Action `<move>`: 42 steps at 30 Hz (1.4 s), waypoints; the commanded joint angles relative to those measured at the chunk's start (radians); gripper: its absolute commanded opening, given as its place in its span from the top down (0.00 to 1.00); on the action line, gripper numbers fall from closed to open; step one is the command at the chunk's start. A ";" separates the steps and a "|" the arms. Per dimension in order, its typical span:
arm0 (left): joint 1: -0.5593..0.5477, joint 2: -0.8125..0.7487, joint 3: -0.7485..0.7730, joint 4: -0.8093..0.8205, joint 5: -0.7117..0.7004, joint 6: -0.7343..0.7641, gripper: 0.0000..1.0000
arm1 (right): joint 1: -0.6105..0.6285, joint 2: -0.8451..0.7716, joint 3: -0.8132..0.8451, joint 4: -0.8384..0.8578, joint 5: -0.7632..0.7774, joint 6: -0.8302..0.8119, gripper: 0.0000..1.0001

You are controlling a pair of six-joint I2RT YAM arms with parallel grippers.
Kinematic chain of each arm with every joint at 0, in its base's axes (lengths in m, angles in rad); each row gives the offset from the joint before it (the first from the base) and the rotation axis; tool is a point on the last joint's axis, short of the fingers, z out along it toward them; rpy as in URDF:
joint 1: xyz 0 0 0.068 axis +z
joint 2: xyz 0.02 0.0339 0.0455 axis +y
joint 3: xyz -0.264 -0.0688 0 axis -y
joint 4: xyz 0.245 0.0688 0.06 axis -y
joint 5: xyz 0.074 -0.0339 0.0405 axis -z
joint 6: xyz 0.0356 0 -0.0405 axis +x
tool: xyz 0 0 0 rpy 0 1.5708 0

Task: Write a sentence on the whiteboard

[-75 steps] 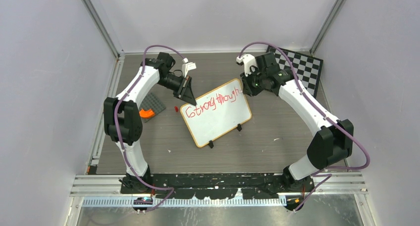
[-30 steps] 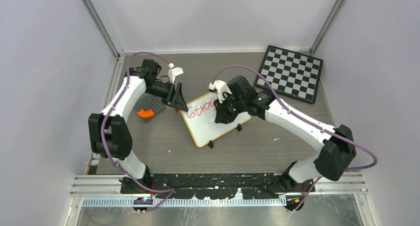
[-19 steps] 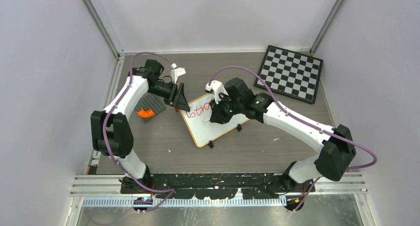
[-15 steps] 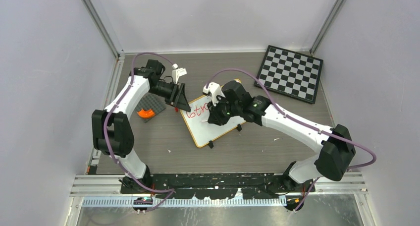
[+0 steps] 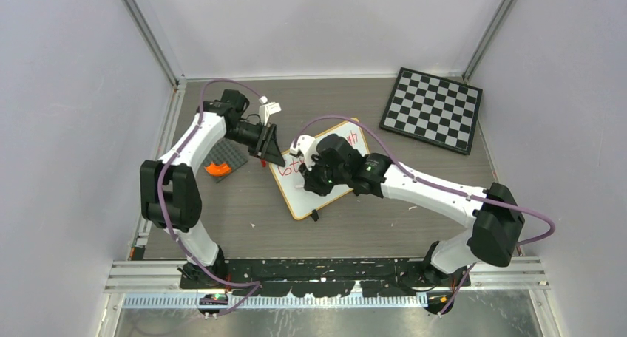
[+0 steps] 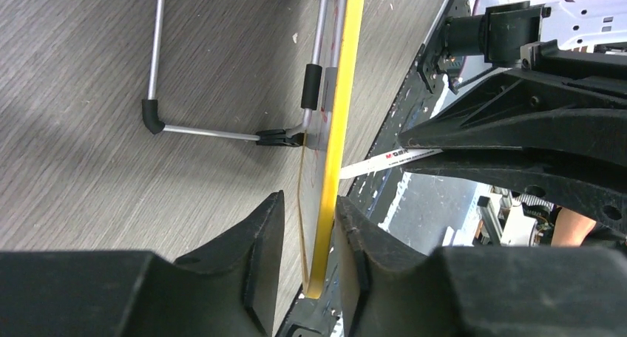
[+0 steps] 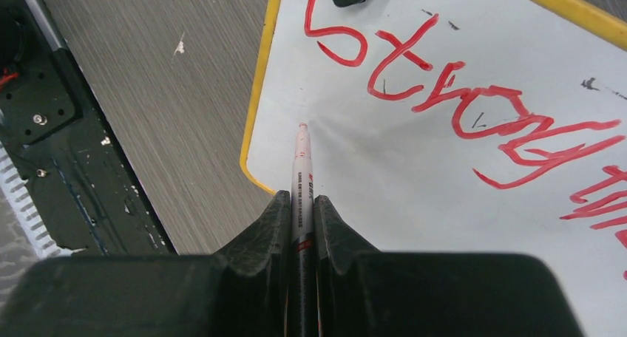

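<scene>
The whiteboard [image 5: 302,195] stands tilted on the table's middle, its yellow rim [image 6: 336,130] edge-on in the left wrist view. The sentence [image 7: 458,100] is red handwriting along its top, starting "Strong"; the rest runs off the right wrist view, and my right arm covers most of it [image 5: 293,165] from above. My left gripper [image 5: 273,156] [image 6: 310,199] straddles the board's left corner. One finger touches the rim and a narrow gap shows behind the board. My right gripper [image 5: 310,180] [image 7: 302,198] is shut on a marker [image 7: 302,167], tip over bare white below "Strong".
A black-and-white checkered board [image 5: 432,109] lies at the far right corner. A dark grey plate [image 5: 225,154] with an orange piece [image 5: 217,169] sits left of the whiteboard. The board's wire stand [image 6: 155,56] props it from behind. Black feet [image 5: 314,215] line its near edge.
My right arm has swept left across the board, from its far right end to the lower left part. My left gripper's jaws have widened around the board's corner.
</scene>
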 commanded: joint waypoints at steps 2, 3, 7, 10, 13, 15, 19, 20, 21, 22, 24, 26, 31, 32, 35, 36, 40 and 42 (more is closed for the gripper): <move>-0.004 0.008 0.005 0.038 0.023 -0.015 0.73 | 0.028 -0.033 -0.031 0.031 0.088 -0.019 1.00; -0.004 0.008 0.001 0.043 0.023 -0.018 0.76 | 0.031 -0.037 -0.038 0.033 0.093 -0.014 1.00; -0.004 0.014 -0.010 0.056 0.021 -0.030 0.87 | 0.057 -0.050 -0.046 0.038 0.115 -0.012 1.00; -0.004 0.017 -0.011 0.058 0.020 -0.038 0.95 | 0.079 -0.064 -0.057 0.045 0.142 -0.024 1.00; -0.004 0.015 -0.011 0.059 0.014 -0.043 1.00 | 0.086 -0.065 -0.068 0.059 0.186 -0.031 1.00; -0.004 0.012 -0.013 0.062 0.012 -0.043 1.00 | 0.093 -0.063 -0.071 0.065 0.208 -0.037 1.00; -0.004 0.007 -0.018 0.067 0.010 -0.043 1.00 | 0.094 -0.073 -0.060 0.049 0.234 -0.049 1.00; -0.004 0.008 -0.017 0.067 0.010 -0.042 1.00 | 0.094 -0.076 -0.058 0.043 0.236 -0.052 1.00; -0.004 0.008 -0.017 0.067 0.009 -0.042 1.00 | 0.093 -0.080 -0.058 0.038 0.237 -0.053 1.00; -0.004 0.010 -0.017 0.067 0.009 -0.043 1.00 | 0.094 -0.085 -0.060 0.034 0.239 -0.056 1.00; -0.004 0.010 -0.017 0.066 0.008 -0.040 1.00 | 0.093 -0.092 -0.068 0.030 0.243 -0.061 1.00; -0.005 0.009 -0.018 0.065 0.007 -0.040 1.00 | 0.094 -0.097 -0.075 0.026 0.249 -0.064 1.00; -0.004 0.005 -0.023 0.069 0.006 -0.039 1.00 | 0.093 -0.095 -0.076 0.034 0.273 -0.073 1.00; -0.004 0.004 -0.023 0.069 0.006 -0.040 1.00 | 0.093 -0.090 -0.077 0.039 0.275 -0.076 1.00; -0.004 0.002 -0.022 0.069 0.007 -0.040 1.00 | 0.094 -0.071 -0.071 0.055 0.281 -0.080 1.00; -0.005 0.003 -0.021 0.069 0.007 -0.040 1.00 | 0.094 -0.062 -0.067 0.058 0.282 -0.082 1.00; -0.005 0.004 -0.020 0.068 0.008 -0.040 1.00 | 0.094 -0.037 -0.049 0.067 0.288 -0.085 1.00; -0.005 0.004 -0.020 0.069 0.009 -0.039 1.00 | 0.094 -0.029 -0.044 0.073 0.277 -0.085 1.00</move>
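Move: The left fingers are open around the whiteboard's upper-left edge, about 1 cm to their right and 1 cm down; the orange eraser is some 20 cm left, level fore and aft and 15 cm lower. From the right hand, its marker held, the blank patch below the writing is about 4 cm left, 1 cm ahead and 6 cm down. The first red letter is roughly 6 cm ahead and 6 cm left, about level. Close the left gripper on the whiteboard's edge, easing about 1 cm right, then hold it pinched. Keep the marker gripped in the right hand and bring it down 2 cm and back 1.5 cm onto the blank patch, then ease it forward, right and slightly up across the board, tilting the wrist some 15 degrees; finish with a small dip. ##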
